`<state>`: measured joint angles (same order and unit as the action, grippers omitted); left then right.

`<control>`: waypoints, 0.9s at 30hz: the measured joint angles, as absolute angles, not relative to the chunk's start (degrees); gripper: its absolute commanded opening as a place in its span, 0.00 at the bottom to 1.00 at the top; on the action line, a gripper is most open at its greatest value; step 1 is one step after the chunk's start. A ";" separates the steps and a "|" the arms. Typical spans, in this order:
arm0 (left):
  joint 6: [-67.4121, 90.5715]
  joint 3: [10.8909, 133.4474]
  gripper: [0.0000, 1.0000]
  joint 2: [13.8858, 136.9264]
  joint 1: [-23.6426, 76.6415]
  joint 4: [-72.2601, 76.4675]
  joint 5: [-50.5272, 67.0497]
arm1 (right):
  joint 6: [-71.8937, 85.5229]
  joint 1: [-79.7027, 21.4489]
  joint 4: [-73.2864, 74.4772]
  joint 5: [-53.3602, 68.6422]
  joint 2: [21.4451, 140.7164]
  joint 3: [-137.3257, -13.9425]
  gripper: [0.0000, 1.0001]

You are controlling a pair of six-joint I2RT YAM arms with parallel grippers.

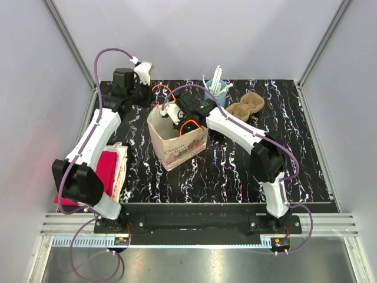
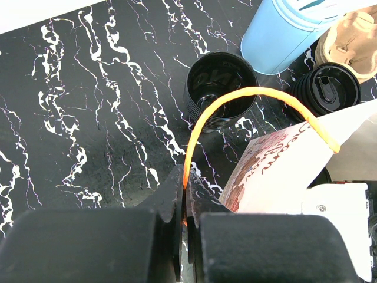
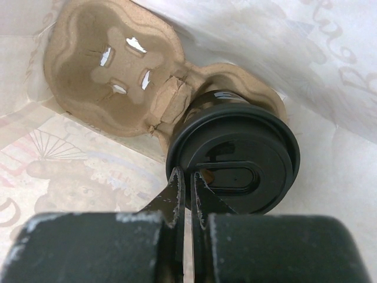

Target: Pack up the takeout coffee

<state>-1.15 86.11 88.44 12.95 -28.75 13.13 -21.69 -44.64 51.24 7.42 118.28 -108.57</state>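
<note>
The takeout coffee [image 3: 235, 156], a black cup with a round black lid, sits in one cell of a cardboard carrier [image 3: 118, 71] at the bottom of the paper bag [image 1: 177, 141]. My right gripper [image 3: 187, 175] reaches down into the bag, shut. Its tips rest on the near edge of the lid, and whether they pinch it I cannot tell. My left gripper [image 2: 186, 180] is shut on the bag's orange handle [image 2: 253, 93] and holds it up at the bag's back left corner. In the top view the cup is hidden inside the bag.
Behind the bag stand a lidless black cup [image 2: 221, 88], a stack of black lids [image 2: 327, 91], a light-blue cup of straws [image 1: 217, 91] and a second cardboard carrier [image 1: 246, 106]. A red and white cloth [image 1: 111, 168] lies at the table's left edge.
</note>
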 measured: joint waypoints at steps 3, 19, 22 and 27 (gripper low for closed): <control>-1.15 86.11 0.00 88.44 12.95 -28.75 13.10 | -21.87 -44.64 51.11 7.60 118.26 -108.36 0.00; -1.15 86.11 0.00 88.44 12.95 -28.75 13.15 | -22.61 -44.64 50.17 8.08 118.24 -107.39 0.39; -1.15 86.11 0.00 88.44 12.95 -28.75 13.19 | -22.92 -44.69 50.06 8.10 118.24 -107.33 0.47; -1.17 86.11 0.00 88.44 12.95 -28.75 13.26 | -23.09 -44.69 49.74 8.05 118.24 -107.33 0.58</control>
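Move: The lidded cup stands in the takeout bag with its middle about 3 cm ahead of the right hand, 1 cm to its right and 5 cm below; the shut fingertips are already at its lid. The tray's empty cell is some 10 cm to the hand's left, 1 cm back and 9 cm down. The bag's near wall is about 4 cm back. From the left hand, the cup is roughly 6 cm back, 12 cm right and 18 cm down. Slowly down by about half a centimetre goes the right hand, its shut fingertips pressing on the near-left part of the cup's lid. Then it all but stops and opens its fingers to about half, one spreading left clear of the lid, the other still over it. The left hand keeps the bag's orange handle pinched, without moving. ##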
